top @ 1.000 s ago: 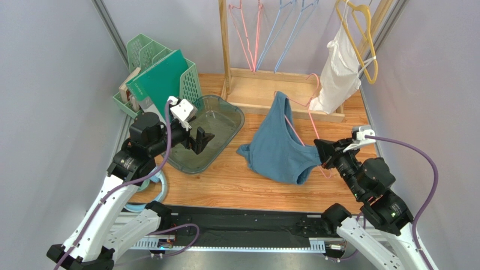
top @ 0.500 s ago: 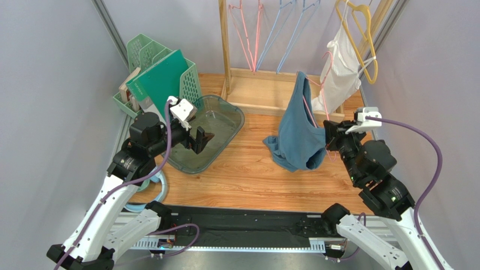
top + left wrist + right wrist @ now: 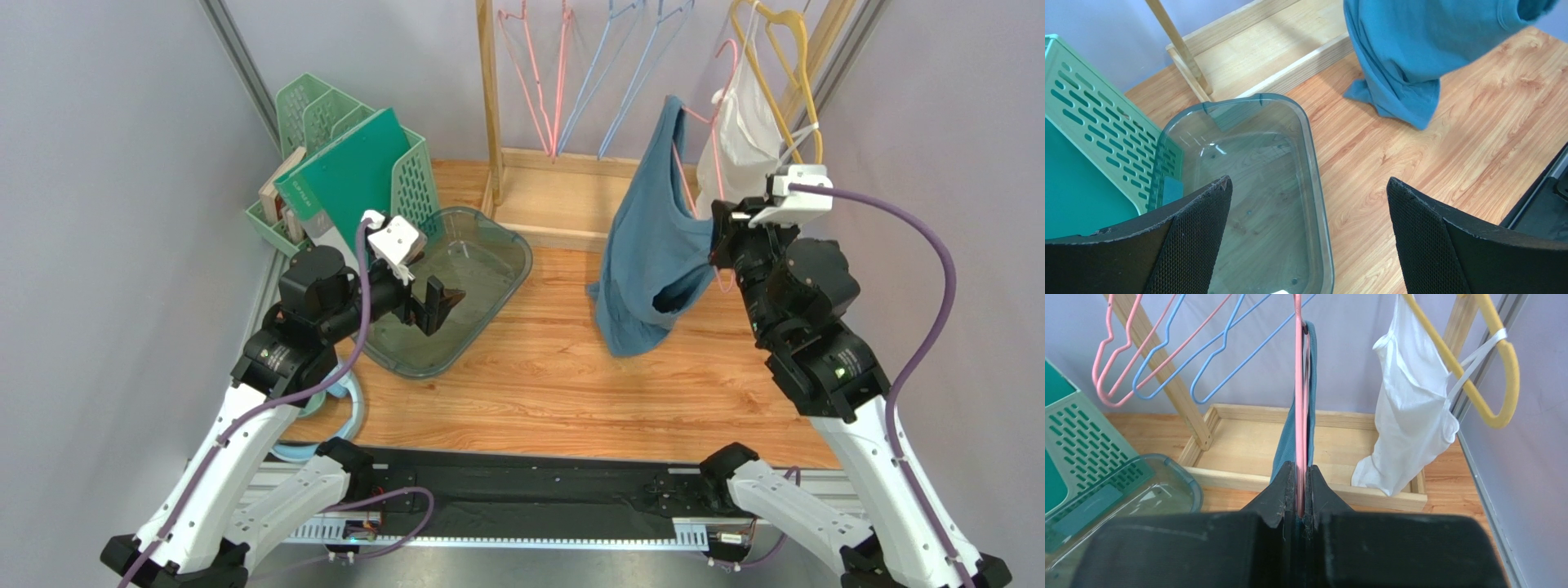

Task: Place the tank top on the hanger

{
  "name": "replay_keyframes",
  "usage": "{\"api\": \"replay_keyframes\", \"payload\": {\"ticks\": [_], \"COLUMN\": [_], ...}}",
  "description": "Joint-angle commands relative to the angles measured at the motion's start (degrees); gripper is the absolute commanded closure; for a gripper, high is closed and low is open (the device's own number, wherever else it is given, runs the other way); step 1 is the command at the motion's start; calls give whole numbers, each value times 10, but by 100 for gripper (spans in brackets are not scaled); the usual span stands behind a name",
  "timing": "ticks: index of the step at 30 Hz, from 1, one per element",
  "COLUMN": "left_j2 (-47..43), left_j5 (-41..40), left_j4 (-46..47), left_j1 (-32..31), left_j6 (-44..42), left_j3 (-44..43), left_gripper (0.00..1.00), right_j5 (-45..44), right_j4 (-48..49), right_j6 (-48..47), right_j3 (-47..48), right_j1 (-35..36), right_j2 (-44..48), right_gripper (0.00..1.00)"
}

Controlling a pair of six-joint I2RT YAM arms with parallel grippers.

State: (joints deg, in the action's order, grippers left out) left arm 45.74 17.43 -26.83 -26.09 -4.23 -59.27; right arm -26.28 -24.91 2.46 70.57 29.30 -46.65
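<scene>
The blue-teal tank top (image 3: 650, 245) hangs off the pink hanger (image 3: 726, 55), held above the table in front of the wooden rack. Its lower hem dangles just over the boards (image 3: 1413, 43). My right gripper (image 3: 718, 239) is shut on the hanger's thin pink wire (image 3: 1297, 386), which runs straight up from between the jaws (image 3: 1298, 468) with the tank top's edge (image 3: 1309, 367) beside it. My left gripper (image 3: 442, 306) hovers open over the clear tub, nothing between its fingers (image 3: 1309, 180).
A clear plastic tub (image 3: 485, 251) lies under the left gripper, with a green file rack (image 3: 356, 159) behind it. The wooden rack's base tray (image 3: 577, 196) stands at the back. Spare pink (image 3: 540, 74) and light-blue hangers (image 3: 626, 61) hang there, plus a white garment (image 3: 748, 135) on a yellow hanger (image 3: 797, 86).
The right arm has lifted the hanger and tank top off the table, up and back toward the rack; the garment now hangs free. The left arm has stayed still.
</scene>
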Motion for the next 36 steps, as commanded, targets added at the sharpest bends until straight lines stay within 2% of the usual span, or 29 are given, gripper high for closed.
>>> {"api": "replay_keyframes", "payload": {"ticks": [1, 12, 25, 36], "left_j2": [-11, -14, -12, -12], "left_j5": [-2, -6, -10, -14], "left_j4": [17, 16, 15, 13], "left_j1": [4, 4, 4, 4], "left_j6": [-2, -7, -11, -13], "left_j3": [3, 5, 6, 7], "left_gripper": [1, 1, 1, 1], "right_j5": [37, 139, 184, 183], "right_j4": [72, 97, 107, 102], "right_j6": [-13, 11, -7, 7], "right_j3": [57, 147, 282, 380], "right_j1": [-37, -164, -199, -227], "right_j2": [-29, -127, -255, -349], "right_gripper": [100, 100, 100, 100]}}
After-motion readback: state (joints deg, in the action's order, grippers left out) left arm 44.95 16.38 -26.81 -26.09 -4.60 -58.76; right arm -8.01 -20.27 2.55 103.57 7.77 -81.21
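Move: The right hand already holds the hanger with the tank top on it. The free place on the rack lies some 30 cm ahead of this hand, about 2 cm right and 20 cm above. The blue hangers hang about 25 cm ahead and 12 cm left of the hand, the yellow hangers 23 cm ahead and 10 cm right. From the left hand, the free place is roughly 36 cm ahead, 42 cm right and 30 cm up. Still pinching hanger and tank top, the right hand goes some 16 cm forward, 8 up, towards the free place. ##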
